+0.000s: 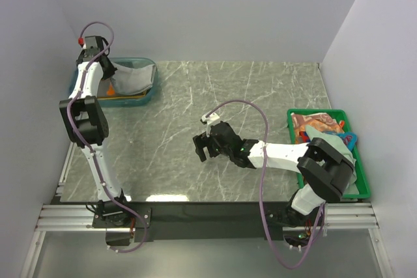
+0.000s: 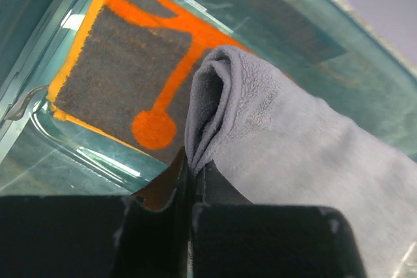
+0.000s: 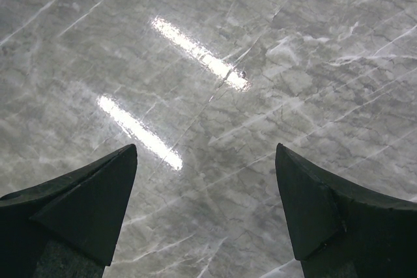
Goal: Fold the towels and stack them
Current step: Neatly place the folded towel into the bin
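A pale grey-white towel (image 2: 293, 141) hangs folded over itself above the teal tub (image 2: 26, 24). My left gripper (image 2: 193, 161) is shut on its bunched edge. Under it, flat on the tub's floor, lies an orange-brown towel (image 2: 124, 63) with orange lines. From above, the left gripper (image 1: 111, 73) is over the tub (image 1: 151, 89) at the far left, with the grey towel (image 1: 132, 77) draped there. My right gripper (image 1: 201, 148) hovers open over the bare marble at mid-table, nothing between its fingers (image 3: 98, 193). A red patterned towel (image 1: 316, 125) lies in the green crate (image 1: 319, 111).
The green crate stands at the right edge, beside the right arm's base, with more cloth bunched in it. White walls close in the table at the back and on both sides. Grey marble (image 3: 215, 43) lies under the right gripper.
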Action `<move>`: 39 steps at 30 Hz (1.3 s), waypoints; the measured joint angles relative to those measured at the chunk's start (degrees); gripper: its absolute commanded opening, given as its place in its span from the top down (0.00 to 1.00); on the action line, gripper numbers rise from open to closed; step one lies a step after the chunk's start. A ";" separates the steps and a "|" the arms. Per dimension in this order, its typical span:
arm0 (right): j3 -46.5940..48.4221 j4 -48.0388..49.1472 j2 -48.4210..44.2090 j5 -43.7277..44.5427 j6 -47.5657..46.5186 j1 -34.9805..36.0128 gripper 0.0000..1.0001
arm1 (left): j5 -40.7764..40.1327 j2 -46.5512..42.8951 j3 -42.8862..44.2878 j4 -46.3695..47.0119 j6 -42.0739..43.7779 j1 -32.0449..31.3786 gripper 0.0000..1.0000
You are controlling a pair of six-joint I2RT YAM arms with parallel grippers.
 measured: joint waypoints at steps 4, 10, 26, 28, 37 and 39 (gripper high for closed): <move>0.31 -0.04 0.20 -0.26 -0.24 0.00 0.08 | -0.61 0.92 0.09 -0.63 0.76 0.61 0.99; 0.31 -0.07 0.28 -0.35 -0.31 0.00 0.08 | -1.95 1.55 3.08 -2.89 2.47 1.33 0.99; 0.42 -0.42 1.05 -0.87 -0.33 0.00 0.08 | 6.12 0.42 5.84 -3.63 1.36 1.40 0.99; 0.42 -0.44 1.07 -0.96 -0.33 0.00 0.09 | 7.32 -0.17 5.90 -3.63 1.07 1.40 0.99; 0.74 -0.63 1.11 -1.14 -0.33 0.00 0.09 | 9.31 -1.68 7.69 -4.00 0.52 1.38 0.99; 0.76 -0.81 1.18 -1.16 -0.33 0.00 0.09 | 9.33 -2.05 7.69 -4.31 0.50 1.38 0.99</move>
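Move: The left fingers already hold the gray towel's left edge over the bin; the bin's middle lies about 3 cm left and 1 cm ahead, some 10 cm below the hand. The orange-and-black towel in the bin is centred roughly 2 cm ahead and 2 cm left, about 12 cm down, while the gray towel's body trails some 8 cm right and 2 cm back, 6 cm lower. From the idle right hand the bin is about 29 cm ahead, 34 cm left and 3 cm lower. Keep the left fingers shut on the gray towel's edge and draw it about 2 cm left over the bin, dipping a centimetre on the way. Then reverse: lift it up to about 6 cm above its starting height while easing some 3 cm back to the right, tilting the fingertips slightly upward and turning the wrist a little clockwise. ##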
